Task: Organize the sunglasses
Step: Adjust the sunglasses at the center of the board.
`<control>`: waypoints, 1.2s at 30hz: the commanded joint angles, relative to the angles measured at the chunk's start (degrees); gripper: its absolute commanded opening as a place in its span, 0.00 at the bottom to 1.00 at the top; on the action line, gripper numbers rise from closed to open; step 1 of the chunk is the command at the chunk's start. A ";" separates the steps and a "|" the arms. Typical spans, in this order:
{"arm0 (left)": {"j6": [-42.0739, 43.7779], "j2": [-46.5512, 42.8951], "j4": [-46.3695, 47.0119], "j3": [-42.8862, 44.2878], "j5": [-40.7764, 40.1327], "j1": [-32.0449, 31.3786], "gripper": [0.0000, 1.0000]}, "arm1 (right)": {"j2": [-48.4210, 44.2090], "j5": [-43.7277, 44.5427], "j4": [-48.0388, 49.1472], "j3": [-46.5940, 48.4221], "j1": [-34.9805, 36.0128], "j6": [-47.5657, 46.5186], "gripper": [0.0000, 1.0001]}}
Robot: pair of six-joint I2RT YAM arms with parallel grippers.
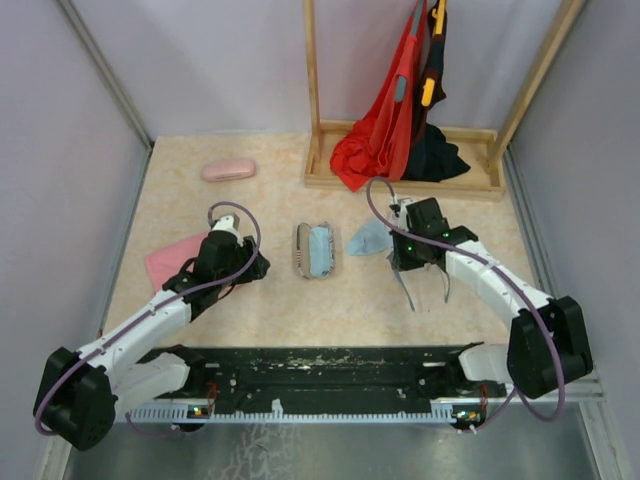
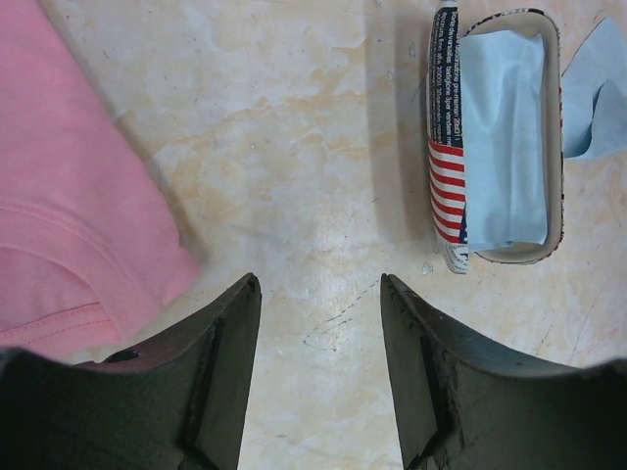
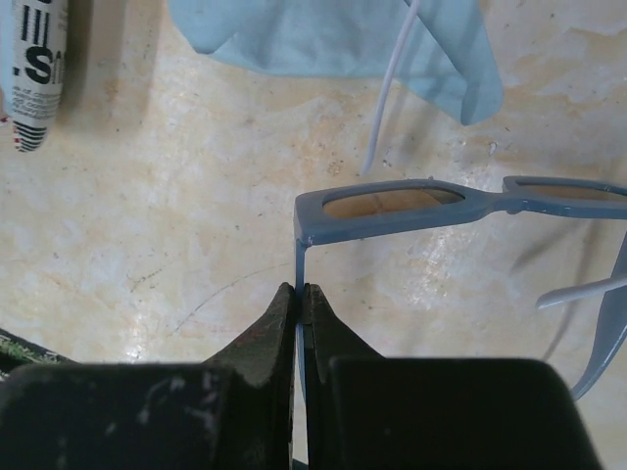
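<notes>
My right gripper [image 3: 302,289] is shut on one temple arm of the sunglasses with the thin grey frame [image 3: 392,221] and pale lenses. The front bar stands across just past the fingertips, over bare table. In the top view this pair [image 1: 410,292] hangs under the right gripper [image 1: 408,268]. The chunky white-framed pair does not show. Two thin white rods [image 3: 384,103] lie near the grey frame; I cannot tell what they belong to. My left gripper [image 2: 318,284] is open and empty over bare table, left of the open flag-printed case [image 2: 446,196]; the top view also shows it [image 1: 255,268].
The flag case [image 1: 300,250] holds a light-blue cloth [image 1: 320,250]. Another blue cloth [image 1: 372,238] lies beside the right gripper. A pink cloth [image 1: 172,260] lies under the left arm. A pink case [image 1: 228,170] is at the back left. A wooden rack [image 1: 400,180] with red clothes stands at the back.
</notes>
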 commanded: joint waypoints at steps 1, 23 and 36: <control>0.84 -0.67 -0.58 0.85 0.00 -0.16 0.58 | -3.11 -4.31 4.14 1.03 -0.58 1.48 0.00; 0.68 -1.46 -1.81 1.76 -0.58 -0.15 0.58 | -4.67 -36.15 35.01 -9.68 -10.25 20.67 0.00; 0.74 -2.07 -2.08 1.77 -0.65 -0.13 0.58 | 0.37 -38.73 65.37 -19.32 -10.51 32.64 0.00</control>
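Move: The blue-grey sunglasses are already pinched by one temple near its hinge in the right hand, well clear of the table. The blue cloth lies about 5 cm ahead of that hand, 4 cm to its left and 6 cm below. The open case stands some 16 cm to the hand's left and 3 cm ahead; the white sunglasses lie roughly 9 cm ahead and 5 cm right. From the left hand, the cloth is about 22 cm right and 6 cm ahead. The blue-grey sunglasses are swung left towards the open case, about 6.5 cm, and raised some 6 cm before sinking back a little, with a slight drift forward. Meanwhile the right wrist rolls over by nearly 50 degrees, swinging the fingertips out to the left; the shut fingers keep their pinch on the temple. ##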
